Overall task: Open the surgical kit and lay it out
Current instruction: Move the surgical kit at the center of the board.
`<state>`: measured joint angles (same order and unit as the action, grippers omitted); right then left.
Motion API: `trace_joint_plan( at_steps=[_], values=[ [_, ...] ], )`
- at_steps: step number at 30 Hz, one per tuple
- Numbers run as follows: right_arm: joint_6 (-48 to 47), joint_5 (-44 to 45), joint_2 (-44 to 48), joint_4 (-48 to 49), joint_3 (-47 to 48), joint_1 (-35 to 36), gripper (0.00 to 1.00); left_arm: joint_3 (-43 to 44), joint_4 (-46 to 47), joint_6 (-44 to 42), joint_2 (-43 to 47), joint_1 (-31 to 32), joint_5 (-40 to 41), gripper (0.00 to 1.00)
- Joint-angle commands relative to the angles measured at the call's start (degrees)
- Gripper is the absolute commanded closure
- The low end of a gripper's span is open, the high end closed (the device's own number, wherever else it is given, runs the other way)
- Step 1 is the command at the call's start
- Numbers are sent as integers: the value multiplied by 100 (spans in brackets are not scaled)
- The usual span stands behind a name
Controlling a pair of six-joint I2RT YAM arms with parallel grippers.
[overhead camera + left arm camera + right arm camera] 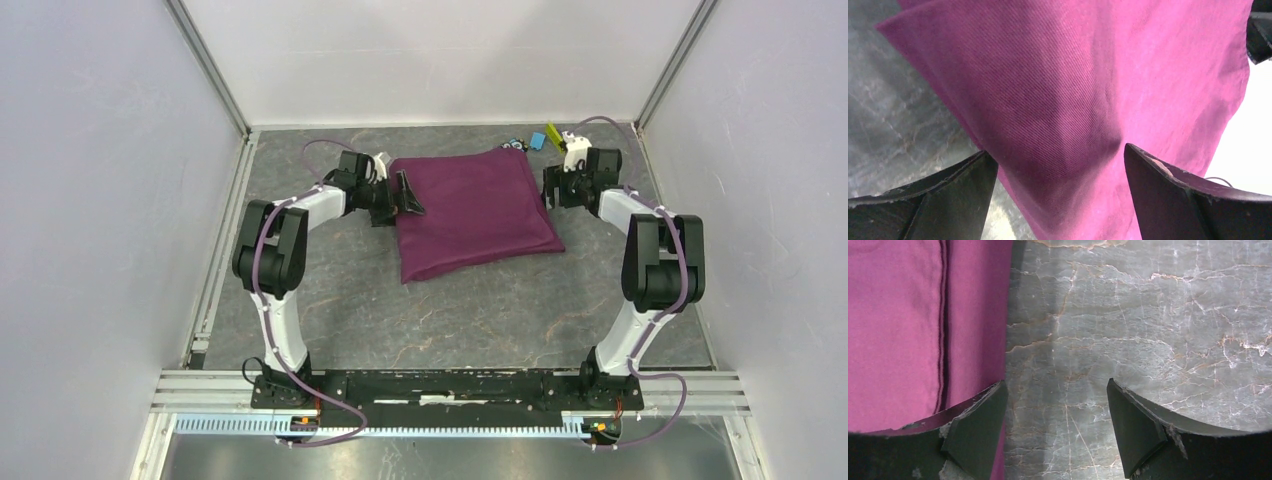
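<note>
The surgical kit (pixel 470 210) lies as a folded plum-purple cloth bundle in the middle of the table; whatever it wraps is hidden. My left gripper (pixel 408 195) is at the bundle's left edge, open. In the left wrist view a raised fold of the cloth (pixel 1073 90) bulges between the wide-apart fingers of the left gripper (pixel 1060 160), which are not closed on it. My right gripper (pixel 552 188) stands open at the bundle's right edge. In the right wrist view the right gripper (pixel 1057 390) hovers over bare table, its left finger overlapping the cloth's hemmed edge (pixel 908 330).
A small blue block (pixel 538 140) and a yellow-green block (pixel 551 133) lie behind the bundle's far right corner, close to my right wrist. The grey marbled table (pixel 480 310) is walled on three sides by white panels.
</note>
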<state>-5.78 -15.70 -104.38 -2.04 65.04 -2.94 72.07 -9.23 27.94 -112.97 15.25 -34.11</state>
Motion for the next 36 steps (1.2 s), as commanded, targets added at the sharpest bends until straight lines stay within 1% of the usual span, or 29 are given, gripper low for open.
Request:
trace_joint_plan(
  at_steps=[1, 5, 9, 15, 17, 20, 23, 26, 29, 34, 36],
  values=[
    [-29, -183, -152, 5, 22, 13, 20, 733, 446, 427, -381, 143, -350, 0],
    [-28, -266, -309, -113, 207, 13, 20, 1213, 470, 602, -815, 246, -379, 1],
    [-23, -488, -435, -190, 408, 12, 20, 1515, 552, 808, -1116, 411, -388, 1],
    [-18, -663, -509, -285, 691, 4, 20, 1608, 589, 859, -1243, 672, -284, 1],
    [-65, -769, -595, -377, 922, -5, 19, 1662, 602, 882, -1291, 718, -255, 1],
    [-82, -952, -881, -759, 1523, -49, 19, 1810, 599, 949, -1390, 790, -248, 1],
    [-37, -997, -927, -779, 1682, -66, 19, 2004, 491, 957, -1486, 842, -232, 1],
    [-128, -901, -902, -842, 1741, -75, 19, 2121, 437, 935, -1509, 870, -216, 1],
    [-327, -627, -780, -911, 1746, -105, 19, 2274, 284, 788, -1483, 863, -65, 0],
    [-642, -114, -189, -987, 1500, -283, 18, 2607, -168, 387, -1354, 732, 373, 0],
    [-807, 92, 131, -982, 1340, -389, 18, 2587, -223, 323, -1196, 637, 576, 0]
  ],
)
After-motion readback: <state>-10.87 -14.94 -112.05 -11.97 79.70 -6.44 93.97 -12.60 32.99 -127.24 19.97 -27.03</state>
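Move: The surgical kit's maroon bundle has its left edge already between the left fingers; its middle lies about 15 cm right of the left hand, some 3 cm ahead and 3 cm lower. From the right hand, hovering at the kit's right edge, that middle is about 20 cm left, level fore and aft, some 5 cm lower. Beyond the right hand on the table, the blue block is 22 cm ahead and 4 cm left, the owl toy 20 cm ahead and 9 cm left, the yellow-green stick 24 cm straight ahead. Left fingers, wide open, keep straddling the kit's left edge and push it forward and right at table level, about 7 cm forward and 5 cm right, easing off near the end. The right hand, fingers part open at the kit's right edge, first sinks about 2 cm, then follows forward and right by around 4 cm each way, rising again as it goes; its left finger seems to rest against the edge. ##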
